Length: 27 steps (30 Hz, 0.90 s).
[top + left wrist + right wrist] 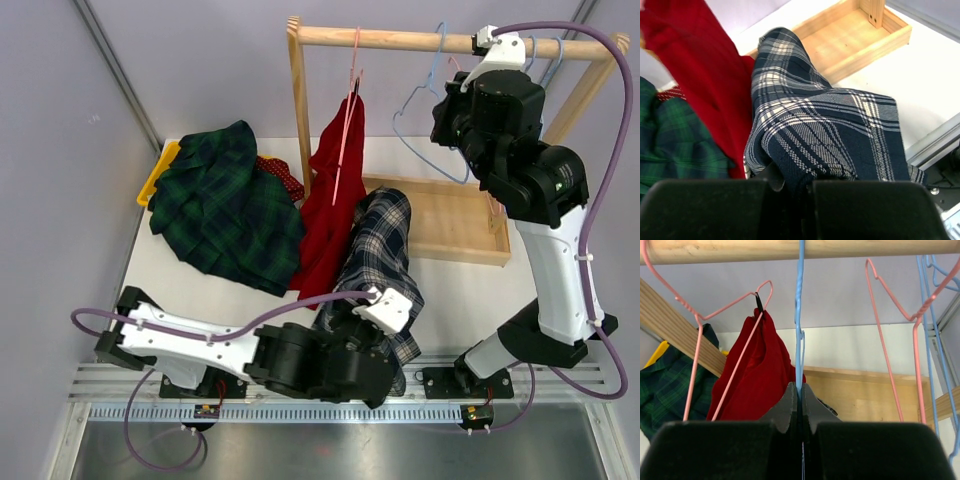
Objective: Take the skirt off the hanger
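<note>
A navy and white plaid skirt (382, 250) hangs from my left gripper, held up above the table; it fills the left wrist view (825, 125). My left gripper (350, 335) (790, 182) is shut on the skirt's near fold. A bare light blue wire hanger (425, 105) (799, 315) hangs from the wooden rail (420, 40) (790, 249). My right gripper (445, 100) (800, 390) is shut on the blue hanger's wire just below its hook.
A red skirt (335, 190) (755, 375) hangs on a pink hanger (352, 90) left of the blue one. More pink and blue hangers (920, 320) hang at the right. A green plaid garment (225, 205) lies over a yellow bin (158, 170). The rack's wooden base tray (450, 220) stands behind.
</note>
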{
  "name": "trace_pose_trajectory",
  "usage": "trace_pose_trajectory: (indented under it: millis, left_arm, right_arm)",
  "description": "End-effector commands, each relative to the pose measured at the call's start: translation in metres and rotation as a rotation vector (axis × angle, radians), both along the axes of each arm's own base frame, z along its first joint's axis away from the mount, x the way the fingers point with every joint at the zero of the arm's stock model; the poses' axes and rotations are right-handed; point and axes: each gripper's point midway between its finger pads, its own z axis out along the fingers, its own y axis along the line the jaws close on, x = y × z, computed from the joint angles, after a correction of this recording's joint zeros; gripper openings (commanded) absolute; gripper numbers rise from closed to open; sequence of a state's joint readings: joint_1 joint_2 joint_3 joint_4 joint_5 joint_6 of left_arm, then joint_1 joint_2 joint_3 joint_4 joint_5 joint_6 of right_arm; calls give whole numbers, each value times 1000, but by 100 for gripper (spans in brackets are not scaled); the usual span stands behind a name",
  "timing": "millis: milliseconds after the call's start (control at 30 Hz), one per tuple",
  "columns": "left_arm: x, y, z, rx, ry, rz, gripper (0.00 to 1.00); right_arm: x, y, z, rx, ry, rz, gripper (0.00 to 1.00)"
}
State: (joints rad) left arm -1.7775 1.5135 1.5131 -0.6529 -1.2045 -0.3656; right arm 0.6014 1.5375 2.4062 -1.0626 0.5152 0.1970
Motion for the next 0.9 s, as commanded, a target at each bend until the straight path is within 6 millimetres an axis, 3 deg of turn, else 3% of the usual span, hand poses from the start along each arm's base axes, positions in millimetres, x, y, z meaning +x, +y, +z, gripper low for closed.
trace_pose_trajectory:
  millis: [0, 133, 300, 367, 400, 467, 567, 600, 633, 667, 733, 767, 800, 833, 867]
  left_arm:
    - [5, 37, 35, -25, -61, 35, 0]
    - [27, 74, 52, 8, -103, 119, 0]
    - [69, 117, 91, 48, -136, 213, 0]
    - [82, 125, 104, 37, -149, 249, 0]
    - [95, 140, 115, 70, -170, 273, 0]
    - [108, 148, 139, -19, -187, 295, 0]
    - [135, 183, 184, -66, -251, 372, 0]
    - [143, 179, 189, -21, -269, 368, 0]
    - [148, 189, 210, -54, -284, 390, 0]
    - [161, 201, 215, -33, -295, 442, 0]
    - [180, 198, 220, 17, -307, 448, 0]
    - [191, 216, 234, -14, -316, 502, 0]
    - [198, 218, 240, -36, -325, 490, 0]
    - [208, 219, 238, -22, -317, 499, 0]
    - [214, 241, 255, -73, -335, 554, 0]
  right_arm:
    - [2, -12, 22, 34, -82, -35, 0]
    - [-3, -16, 11, 42, -65, -35, 0]
    - [-19, -27, -7, 37, -28, -46, 0]
    - [-23, -32, -11, 34, -21, -54, 0]
    - [-25, -34, -13, 31, -16, -56, 0]
    - [-28, -36, -15, 29, -13, -56, 2]
    - [-30, -36, -16, 26, -8, -51, 15]
    - [-30, -36, -16, 28, -10, -50, 18]
    - [-30, -35, -17, 25, -7, -48, 23]
    - [-30, -35, -17, 25, -7, -48, 26]
    - [-30, -35, -17, 29, -10, -47, 34]
    - [-29, -34, -19, 26, -6, -44, 39]
    - [-29, -33, -19, 31, -9, -41, 43]
    - [-31, -34, -18, 34, -14, -39, 46]
    - [-30, -33, -22, 30, -7, -35, 52]
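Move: The plaid skirt is already off its hanger and in my left hand. Its goal, the yellow bin under the green heap, is about 42 cm ahead, 40 cm left and 28 cm below. The red skirt hangs some 25 cm ahead and 7 cm left at near hand height, the rack's left post about 31 cm ahead and 15 cm left. My right hand holds the blue hanger; the rail is roughly 9 cm ahead and 12 cm above, the nearest pink hanger 7 cm ahead and 6 cm right. My left hand keeps its pinch on the plaid skirt, starting left and up, then sweeping forward too, about 20 cm along each, towards the bin and turning some 30 degrees counter-clockwise as the fingertips tip up. Meanwhile my right hand eases back, left and down about 5 cm, then opens its fingers halfway and lets go of the blue hanger. ##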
